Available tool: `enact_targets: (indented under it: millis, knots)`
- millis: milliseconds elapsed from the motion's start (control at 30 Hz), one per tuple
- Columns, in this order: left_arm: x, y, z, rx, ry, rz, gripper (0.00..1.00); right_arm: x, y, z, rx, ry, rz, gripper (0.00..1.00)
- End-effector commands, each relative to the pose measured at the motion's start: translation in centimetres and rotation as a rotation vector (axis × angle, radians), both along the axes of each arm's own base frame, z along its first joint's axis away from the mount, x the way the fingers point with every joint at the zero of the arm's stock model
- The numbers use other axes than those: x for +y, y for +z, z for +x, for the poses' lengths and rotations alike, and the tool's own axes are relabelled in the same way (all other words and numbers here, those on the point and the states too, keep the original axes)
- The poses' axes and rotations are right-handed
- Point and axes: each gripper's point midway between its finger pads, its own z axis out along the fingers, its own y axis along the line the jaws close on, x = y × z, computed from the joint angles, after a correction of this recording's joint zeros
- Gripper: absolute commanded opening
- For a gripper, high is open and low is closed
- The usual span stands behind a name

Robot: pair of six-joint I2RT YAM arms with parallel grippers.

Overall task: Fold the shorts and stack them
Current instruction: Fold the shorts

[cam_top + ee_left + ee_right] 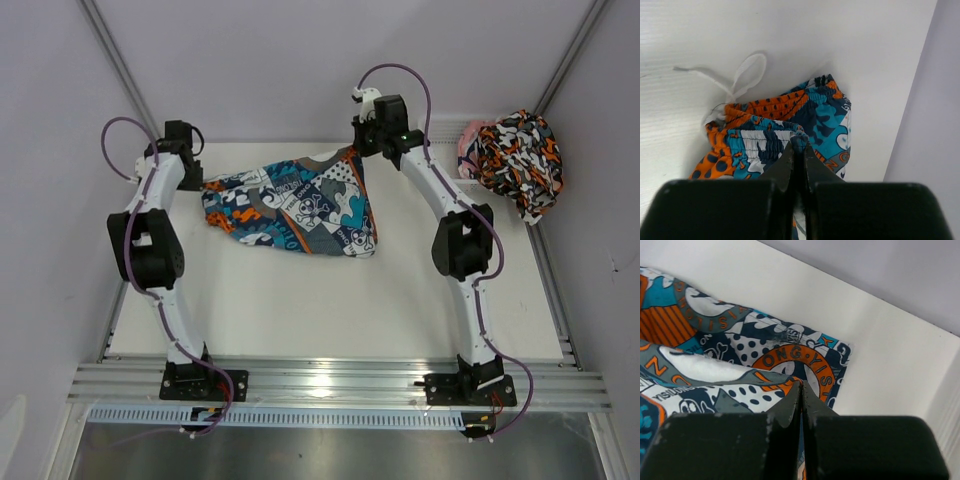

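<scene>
The teal-blue, orange and white shorts [290, 208] with round emblems lie spread across the back of the table, stretched between both grippers. At their left end, my left gripper [206, 184] is shut on the gathered waistband [799, 142]; their white drawstring [742, 75] trails loose on the table. My right gripper [357, 152] is shut on the shorts' upper right edge, and its tips [801, 386] pinch a fold of fabric beside an orange emblem [795, 360]. A second pair of shorts [520, 160], blotched orange, black, white and grey, sits bunched at the back right corner.
A pinkish item [468, 140] shows behind the blotched shorts. Grey walls close in the table [330, 300] on the left, back and right. The wall [930, 150] stands close to the left gripper. The arm bases are bolted to the rail [340, 380] at the near edge.
</scene>
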Motion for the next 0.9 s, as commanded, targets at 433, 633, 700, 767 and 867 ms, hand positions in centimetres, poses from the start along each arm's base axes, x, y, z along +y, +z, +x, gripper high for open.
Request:
enact_targets:
  millis: [433, 633, 700, 767, 867]
  knots:
    - [3.4, 1.6, 9.7, -0.284, 0.012, 0.09, 0.96, -2.2, -2.1, 8.9, -0.187, -0.166, 0.107, 0.82]
    - [4.5, 7.4, 9.8, -0.336, -0.096, 0.256, 0.99, -2.2, 0.1, 6.9, -0.158, -0.112, 0.123, 0.86]
    - [3.5, 8.7, 10.1, -0.339, -0.262, 0.341, 0.99, -2.0, 1.4, 5.5, -0.123, -0.1, 0.165, 0.86]
    - [1.7, 8.7, 10.0, -0.324, -0.412, 0.371, 0.99, -1.7, 0.1, 3.9, -0.037, -0.076, 0.18, 0.85]
    - [0.5, 6.6, 7.8, -0.195, -0.52, 0.388, 0.99, -1.4, -0.2, 1.8, 0.078, -0.035, 0.247, 0.85]
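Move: Both hands already pinch the far edge of the folded-over shorts. From the right hand, the lower layer's far right corner, where this edge is going, lies about 6 cm ahead, 3 cm to the right and 8 cm below; the white basket is some 29 cm to the hand's right and 4 cm ahead. From the left hand, the lower waistband corner lies about 4 cm ahead, 2 cm left and 4 cm below, with the drawstring 3 cm back and 4 cm left. Swinging forward and down together, both hands lay the held edge over the lower layer, sinking about 4 cm on the left and 7 cm on the right, and open wide to let go. The left carries on forward to some 9 cm, lifting about 8 cm from its lowest point and twisting clockwise; the right reaches 7 cm forward, then eases back about 3 cm and rises slightly. ##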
